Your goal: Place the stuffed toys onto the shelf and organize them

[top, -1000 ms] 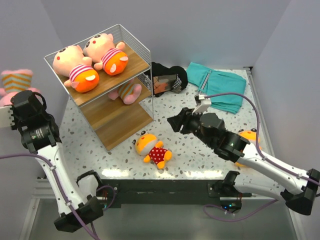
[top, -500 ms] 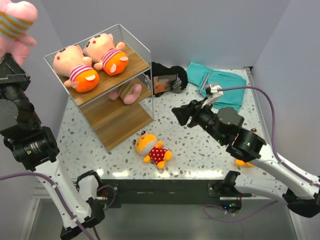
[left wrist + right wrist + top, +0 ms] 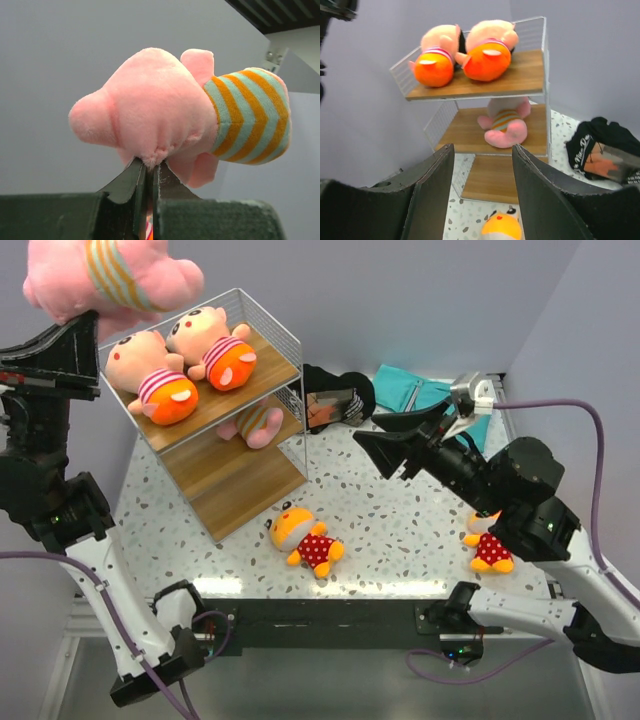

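Note:
My left gripper [image 3: 88, 322] is raised high at the back left, shut on a pink stuffed toy [image 3: 110, 280] in a teal-and-orange striped outfit; its jaws [image 3: 149, 167] pinch a tuft of the toy [image 3: 160, 110]. The shelf [image 3: 235, 485] carries two pink toys in orange shorts [image 3: 150, 375] [image 3: 215, 345] on its top board and a striped one [image 3: 255, 423] on the middle board. Two yellow-headed toys in red polka dots lie on the table, one centre front [image 3: 305, 538], one at the right [image 3: 490, 545]. My right gripper [image 3: 375, 448] hovers open and empty, facing the shelf [image 3: 520, 75].
A black bundle [image 3: 335, 400] lies just right of the shelf and a folded teal cloth [image 3: 415, 390] lies behind my right arm. Grey walls close in the table at the back and both sides. The shelf's bottom board is bare.
My left arm has swung the pink toy up and to the right, above the shelf's back left corner. My right arm has lifted and pulled right, uncovering the toy at the right.

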Controlling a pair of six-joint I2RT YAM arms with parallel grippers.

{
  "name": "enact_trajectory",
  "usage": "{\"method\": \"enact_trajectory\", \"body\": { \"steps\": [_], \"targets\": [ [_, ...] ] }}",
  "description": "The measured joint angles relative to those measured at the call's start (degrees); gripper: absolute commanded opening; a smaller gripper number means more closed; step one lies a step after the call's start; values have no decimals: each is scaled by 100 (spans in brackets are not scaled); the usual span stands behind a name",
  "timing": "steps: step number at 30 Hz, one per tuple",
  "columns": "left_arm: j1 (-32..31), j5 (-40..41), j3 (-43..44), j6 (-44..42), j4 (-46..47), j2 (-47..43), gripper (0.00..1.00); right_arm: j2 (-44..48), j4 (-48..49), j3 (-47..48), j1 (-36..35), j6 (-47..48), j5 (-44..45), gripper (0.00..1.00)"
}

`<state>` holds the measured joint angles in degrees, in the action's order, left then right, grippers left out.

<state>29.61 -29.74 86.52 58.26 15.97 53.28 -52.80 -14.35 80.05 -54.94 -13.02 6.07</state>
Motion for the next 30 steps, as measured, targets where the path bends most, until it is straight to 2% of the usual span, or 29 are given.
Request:
{"method": "enact_trajectory", "body": {
  "steps": [4, 6, 11, 14, 19, 24, 30],
  "targets": [
    [0, -688, -304, 452, 1071, 68, 0, -105, 262, 302, 4, 55, -728, 58],
    [0, -955, -568, 730, 1679, 28, 0, -282, 533, 511, 9, 35, -1248, 63],
    [0, -1379, -984, 1447, 3005, -9, 0, -758, 1530, 767, 9, -511, -2323, 82],
    [0, -1471, -1257, 1932, 3757, -87, 0, -1196, 2411, 793, 9, -1095, -2839, 82],
    [0, -1534, -1628, 2658, 4857, -181, 0, -2155, 3351, 1016, 9, -1910, -3257, 81],
    [0, -1613, -1670, 2964, 5294, -181, 0, -2859, 3875, 1207, 9, -2485, -3432, 80],
    [0, -1657, -1821, 3034, 5512, -234, 0, -3012, 4437, 1290, -85, -2850, -3602, 79]
  ]
}}
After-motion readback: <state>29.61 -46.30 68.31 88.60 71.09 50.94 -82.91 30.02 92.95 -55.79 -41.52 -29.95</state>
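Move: Level with its grip, the left hand holds the striped pink toy; the right gripper, where this toy is being taken, is about 37 cm to its right, 4 cm nearer the base and 15 cm lower. One shelf toy sits some 12 cm ahead, 4 cm left and 28 cm below the left hand, the other 19 cm ahead and 9 cm right. From the right hand, the held toy's middle is roughly 34 cm left, 7 cm ahead and 19 cm up. Reaching about 15 cm left and rising some 8 cm, the empty right hand draws back at first, swings partly forward again and then eases back slightly, turning about 45 degrees counter-clockwise as its fingers spread wider beside the toy's feet. The left hand keeps its pinch under the head and brings the toy right, back and a little down, turning clockwise; contact by the right fingers can't be made out. ##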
